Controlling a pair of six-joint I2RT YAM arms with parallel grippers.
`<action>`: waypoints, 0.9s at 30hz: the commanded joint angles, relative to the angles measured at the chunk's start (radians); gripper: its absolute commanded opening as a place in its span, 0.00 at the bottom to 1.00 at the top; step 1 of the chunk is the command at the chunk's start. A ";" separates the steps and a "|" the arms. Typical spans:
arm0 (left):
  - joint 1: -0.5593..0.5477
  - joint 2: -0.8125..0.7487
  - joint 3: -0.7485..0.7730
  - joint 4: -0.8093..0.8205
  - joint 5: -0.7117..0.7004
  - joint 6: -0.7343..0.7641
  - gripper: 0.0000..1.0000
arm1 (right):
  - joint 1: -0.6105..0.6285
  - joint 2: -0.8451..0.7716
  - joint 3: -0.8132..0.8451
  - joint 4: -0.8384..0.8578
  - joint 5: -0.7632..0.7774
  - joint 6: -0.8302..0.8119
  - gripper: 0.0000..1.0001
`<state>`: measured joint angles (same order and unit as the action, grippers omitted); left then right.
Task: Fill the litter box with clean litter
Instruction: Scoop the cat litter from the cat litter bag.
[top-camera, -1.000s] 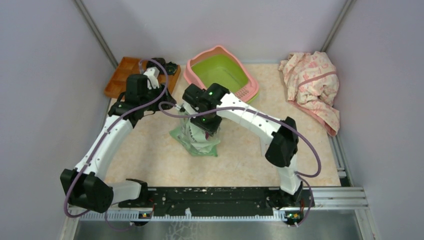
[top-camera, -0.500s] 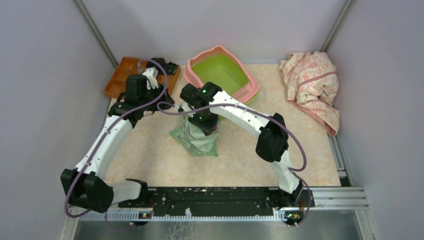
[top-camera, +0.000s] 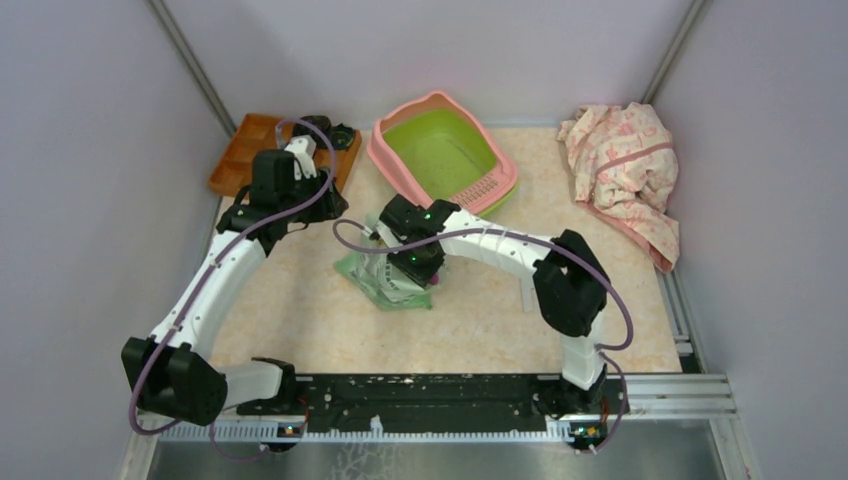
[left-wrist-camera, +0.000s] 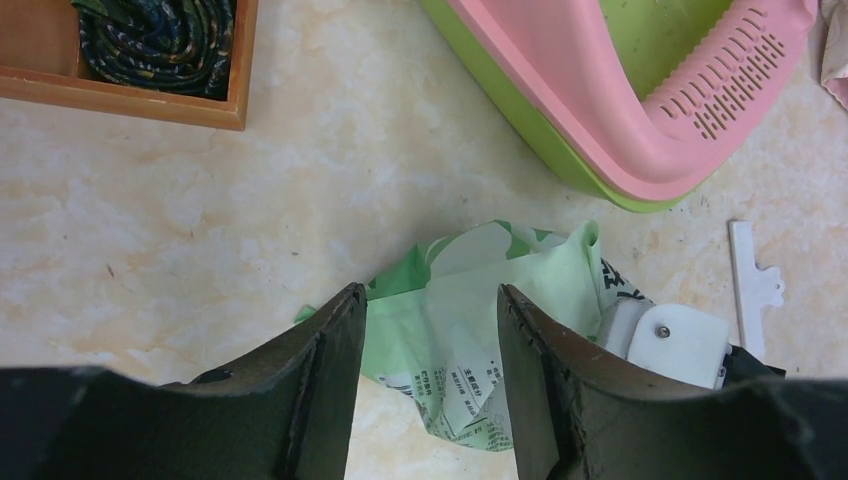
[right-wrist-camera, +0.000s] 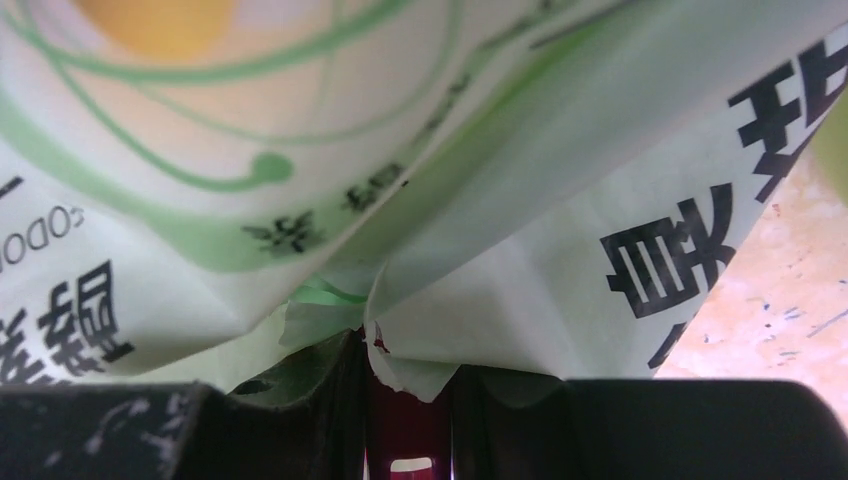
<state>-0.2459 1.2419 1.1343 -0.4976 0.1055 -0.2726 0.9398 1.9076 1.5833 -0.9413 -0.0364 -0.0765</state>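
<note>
The litter box (top-camera: 445, 150), a lime green basin with a pink rim and slotted grate (left-wrist-camera: 735, 70), stands at the back centre. The litter itself is hidden. A pale green printed bag (top-camera: 385, 285) lies crumpled on the table in front of the box. My right gripper (top-camera: 418, 265) is shut on a dark red object at a torn edge of this bag (right-wrist-camera: 430, 365), and the bag fills the right wrist view. My left gripper (left-wrist-camera: 430, 295) hangs open to the left of the bag, with the bag (left-wrist-camera: 480, 320) showing beyond its fingers, untouched.
An orange-brown wooden tray (top-camera: 255, 150) with a dark bundle (left-wrist-camera: 160, 40) in one compartment sits back left. A pink patterned cloth (top-camera: 625, 165) lies back right. A white clip (left-wrist-camera: 752, 285) rests on the table near the box. Walls close in on both sides.
My right gripper has come down and nearer with the dark red object, and the bag now sits lower and flatter; the right elbow swung right. The left arm has hardly moved.
</note>
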 joint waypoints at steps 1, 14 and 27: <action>0.000 -0.004 -0.013 0.013 -0.002 0.001 0.57 | 0.011 -0.037 -0.060 0.216 -0.062 0.057 0.00; 0.000 -0.023 -0.022 0.002 -0.029 -0.002 0.56 | 0.010 -0.186 -0.173 0.449 -0.045 0.105 0.00; 0.000 -0.023 -0.016 -0.003 -0.039 -0.007 0.56 | 0.022 -0.454 -0.472 0.725 0.026 0.107 0.00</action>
<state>-0.2459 1.2407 1.1156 -0.5007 0.0780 -0.2760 0.9470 1.5318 1.1854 -0.3782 -0.0387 0.0185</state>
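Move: The right hand already holds the purple scoop, its bowl hidden in the green litter bag; the middle of the bag lies some 7 cm to this hand's left, about level fore and aft and 4 cm lower. The litter box stands about 23 cm ahead and 4 cm to the right, and the white plastic piece some 20 cm to the right and 4 cm back. From the left hand, the bag lies about 10 cm back, 10 cm to the right and 18 cm below. Keep the right fingers shut on the scoop handle and drive the scoop leftward through the bag, about 3 cm with only a slight dip and reach forward. Then lift roughly 7 cm, easing a little back to the right, while the wrist keeps tilting some 30 degrees so that the fingertips swing left and forward. ##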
